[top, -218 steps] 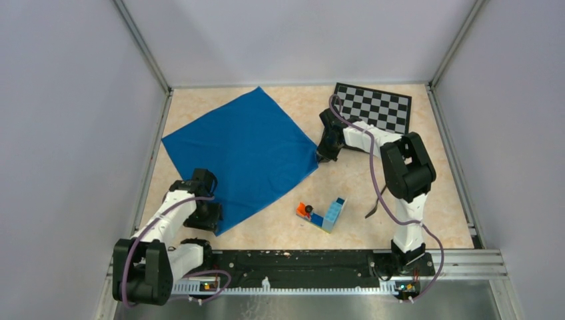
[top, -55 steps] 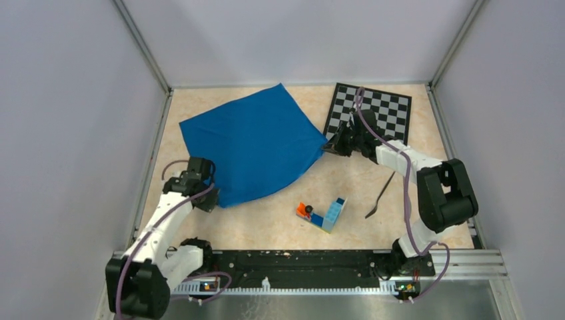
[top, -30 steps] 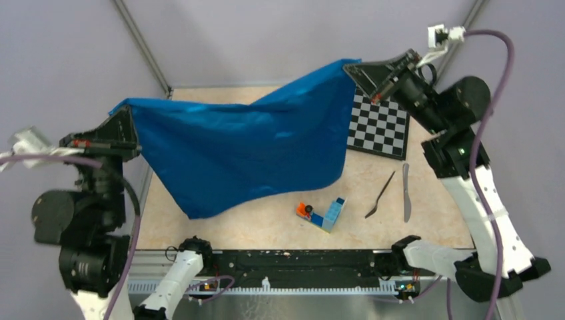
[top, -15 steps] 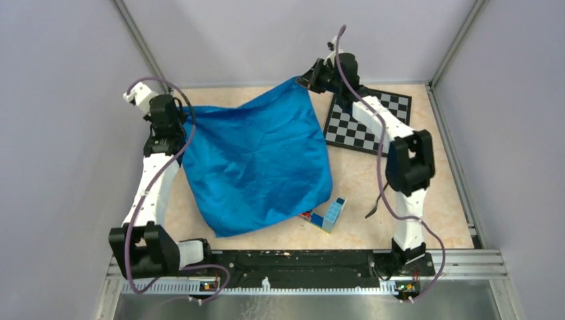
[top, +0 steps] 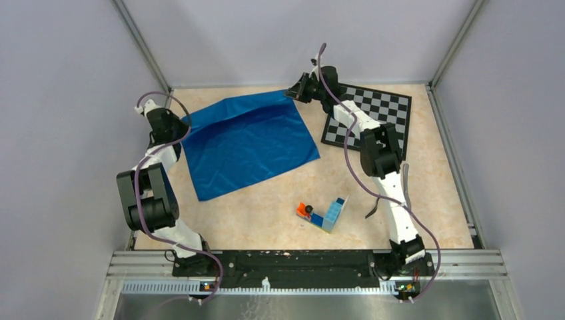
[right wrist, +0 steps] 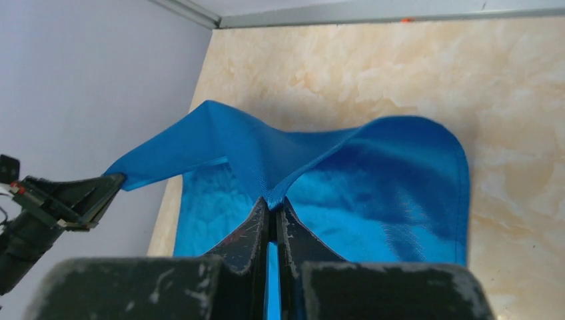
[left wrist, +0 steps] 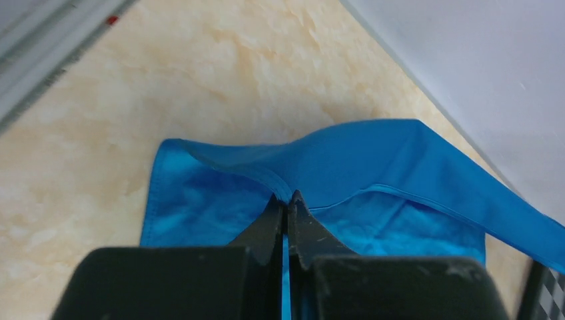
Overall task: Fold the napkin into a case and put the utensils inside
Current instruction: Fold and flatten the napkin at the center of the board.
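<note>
The bright blue napkin (top: 248,141) lies on the table, its back edge raised in a fold between my two grippers. At the napkin's back left corner, my left gripper (top: 178,130) is shut on the cloth; the left wrist view shows the tips (left wrist: 286,198) pinching a hem of the napkin (left wrist: 373,160). My right gripper (top: 295,92) is shut on the back right corner, its tips (right wrist: 272,203) pinching a bunched edge of the napkin (right wrist: 373,193). The fork (top: 370,211) and the knife (top: 405,179) lie at the right, mostly hidden behind the right arm.
A chessboard (top: 381,115) lies at the back right, under the right arm. A blue toy-brick block (top: 331,213) with an orange piece (top: 304,210) sits near the front centre. Grey walls and metal rails enclose the table. The left gripper (right wrist: 66,200) shows in the right wrist view.
A second ago both arms held the napkin high and spread. They have since carried it back and down, and it now lies flatter and smaller on the table, clear of the toy block.
</note>
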Motion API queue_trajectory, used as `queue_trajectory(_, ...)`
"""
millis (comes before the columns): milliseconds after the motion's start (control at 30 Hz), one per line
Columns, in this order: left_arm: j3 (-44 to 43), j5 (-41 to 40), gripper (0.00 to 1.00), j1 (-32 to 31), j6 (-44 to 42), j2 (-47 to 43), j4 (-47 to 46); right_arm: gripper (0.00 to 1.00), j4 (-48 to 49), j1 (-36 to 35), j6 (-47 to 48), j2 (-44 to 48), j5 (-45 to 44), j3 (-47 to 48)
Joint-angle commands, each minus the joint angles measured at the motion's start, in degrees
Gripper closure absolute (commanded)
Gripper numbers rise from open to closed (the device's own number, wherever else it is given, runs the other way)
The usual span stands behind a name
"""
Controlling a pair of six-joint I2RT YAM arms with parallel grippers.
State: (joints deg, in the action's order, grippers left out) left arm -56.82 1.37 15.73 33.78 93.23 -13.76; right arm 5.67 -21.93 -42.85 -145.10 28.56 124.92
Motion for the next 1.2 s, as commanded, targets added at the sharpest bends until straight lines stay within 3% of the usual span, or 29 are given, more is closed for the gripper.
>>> queue_trajectory(0, -3.81, 13.72, 1.00, 1.61, 0.76, 0.11, -3.14, 1.00, -2.55, 0.54, 0.37, 1.30, 3.45, 4.43)
queue_trajectory(233, -4.17, 12.19, 1.00, 1.93, -0.44, -6.62, 19.46, 1.00, -22.32, 0.79, 8.42, 10.17, 1.32, -3.04)
queue_trajectory(400, -0.32, 11.37, 1.00, 2.18, -3.85, -9.81, 31.22, 1.00, -22.58, 1.81, 10.78, 19.39, 1.30, -19.82)
queue_trajectory(633, 6.95, 11.97, 1.00, 2.70, -7.29, -9.69, 37.37, 1.00, -17.42, 2.33, 10.75, 25.50, 3.63, -33.14)
queue_trajectory(833, 11.94, 15.56, 1.00, 2.88, -5.96, -10.56, 36.94, 1.00, -15.20, 2.34, 10.47, 26.83, 4.07, -38.01)
queue_trajectory(1167, 7.61, 9.76, 1.00, 3.04, -6.79, -18.11, 44.86, 1.00, -18.41, 2.33, 11.18, 31.73, 2.58, -39.59)
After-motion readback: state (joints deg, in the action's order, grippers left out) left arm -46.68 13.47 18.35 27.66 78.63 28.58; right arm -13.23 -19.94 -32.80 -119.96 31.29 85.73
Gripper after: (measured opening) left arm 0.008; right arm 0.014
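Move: Pinched in both hands is the napkin's raised far edge. From the left hand, the napkin's near left corner lies about 27 cm back, 7 cm right and 12 cm below. From the right hand, its near right corner is roughly 24 cm back, 12 cm right and 11 cm below, with the chessboard's middle 10 cm back and 30 cm right, and the toy blocks 44 cm back and 13 cm right, both on the table. Drawing the held edge back over the flat part of the napkin, both closed hands travel some 16 to 18 cm towards the near edge, drift 7 to 8 cm right and sink. Their fingers tip about 30 degrees more steeply downward; at the end the hands lift slightly, the left about 2 cm, still gripping the cloth. ##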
